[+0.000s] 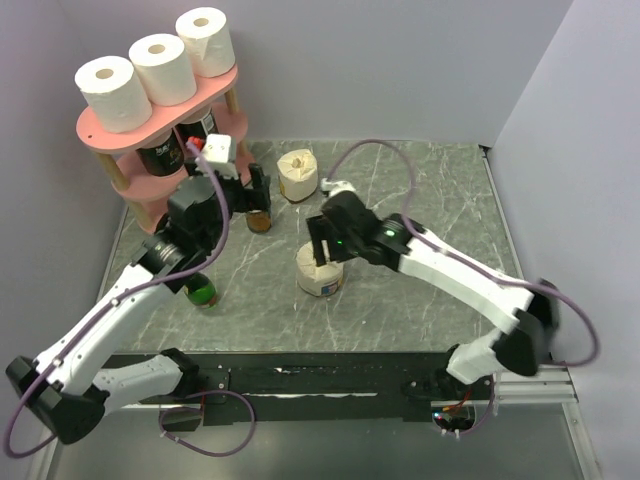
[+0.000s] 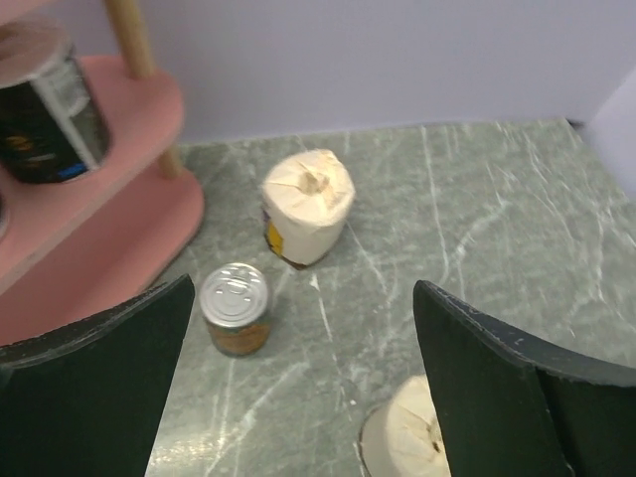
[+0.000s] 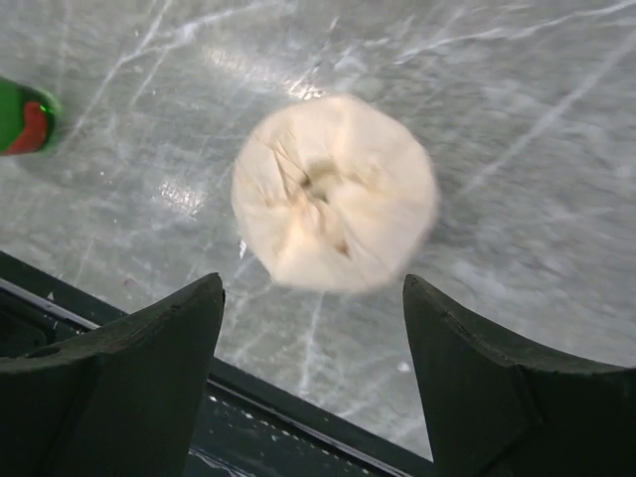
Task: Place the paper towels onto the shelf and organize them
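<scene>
Three white paper towels (image 1: 112, 90) (image 1: 163, 68) (image 1: 205, 40) stand in a row on the top board of the pink shelf (image 1: 100, 137) at the far left. My left gripper (image 1: 257, 192) (image 2: 303, 288) hangs open just right of the shelf (image 2: 119, 229), nothing between its fingers. My right gripper (image 1: 320, 248) (image 3: 313, 283) is open over a cream paper-wrapped roll (image 1: 320, 272) (image 3: 333, 189) at mid-table; the roll lies just past the fingertips, apart from them. A second wrapped roll (image 1: 298, 173) (image 2: 308, 207) stands further back.
Dark labelled cans (image 1: 160, 155) (image 2: 40, 119) sit on the shelf's middle board. A small tin (image 1: 260, 221) (image 2: 236, 308) stands on the table below my left gripper. A green bottle (image 1: 203, 292) (image 3: 22, 117) stands beside the left arm. Walls close in at left and right.
</scene>
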`<state>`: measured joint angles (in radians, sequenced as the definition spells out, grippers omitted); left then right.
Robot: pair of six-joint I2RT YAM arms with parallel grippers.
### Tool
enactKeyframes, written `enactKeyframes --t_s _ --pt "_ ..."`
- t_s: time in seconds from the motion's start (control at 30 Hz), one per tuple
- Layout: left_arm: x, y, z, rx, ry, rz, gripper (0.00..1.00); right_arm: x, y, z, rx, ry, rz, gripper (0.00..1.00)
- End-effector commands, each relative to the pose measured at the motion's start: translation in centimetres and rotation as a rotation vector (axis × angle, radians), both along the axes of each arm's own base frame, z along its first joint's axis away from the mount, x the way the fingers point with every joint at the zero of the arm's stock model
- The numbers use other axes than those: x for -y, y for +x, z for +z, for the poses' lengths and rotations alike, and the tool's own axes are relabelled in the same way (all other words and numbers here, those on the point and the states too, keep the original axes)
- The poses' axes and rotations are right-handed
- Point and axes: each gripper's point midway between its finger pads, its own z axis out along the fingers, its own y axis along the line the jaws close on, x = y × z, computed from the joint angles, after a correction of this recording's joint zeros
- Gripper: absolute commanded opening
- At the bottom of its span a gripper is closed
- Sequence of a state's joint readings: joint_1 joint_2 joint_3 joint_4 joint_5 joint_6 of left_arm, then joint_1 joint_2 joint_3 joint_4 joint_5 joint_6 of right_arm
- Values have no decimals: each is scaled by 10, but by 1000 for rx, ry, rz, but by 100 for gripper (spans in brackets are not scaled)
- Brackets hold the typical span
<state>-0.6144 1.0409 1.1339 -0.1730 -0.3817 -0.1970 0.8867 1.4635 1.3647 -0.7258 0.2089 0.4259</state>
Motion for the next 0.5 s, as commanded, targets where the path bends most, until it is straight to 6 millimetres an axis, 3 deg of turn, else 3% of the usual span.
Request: enactKeyframes --t_s 0.0,0.1,0.17,0.3,0.47 --pt "37 -6 -14 -100 53 -110 99 43 -16 24 103 29 -59 80" --pt "84 -24 -45 -177 120 -225 99 69 -30 24 135 47 -88 80" --pt "106 -29 -71 -219 182 -258 98 88 -40 23 161 68 -115 80" --pt "159 -57 -107 -255 314 -385 96 112 -51 26 215 132 -177 80" --pt "190 -68 -146 -303 421 -460 93 135 -66 36 267 219 -221 83"
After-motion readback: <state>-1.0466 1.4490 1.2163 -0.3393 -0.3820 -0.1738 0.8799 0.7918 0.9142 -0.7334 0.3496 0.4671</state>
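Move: The wrapped paper towel roll, already set down on the table, lies about 13 cm to the left hand's right, 5 cm back and some 27 cm below. From the left hand, the tin can stands about 12 cm ahead and 1 cm left, and the second wrapped roll about 22 cm ahead and 7 cm right, both low on the table. From the right hand, the roll is 2 cm ahead, 4 cm left and about 11 cm below. Swing the left gripper quickly to the right and down towards the wrapped roll, about 17 cm across and 15 cm lower, drawing back some 7 cm, with the fingers kept wide open. Tip them down, turn them clockwise and roll the hand's left side up on the way. Meanwhile pull the empty right gripper away, right and back, still open, to clear the roll for the left. ##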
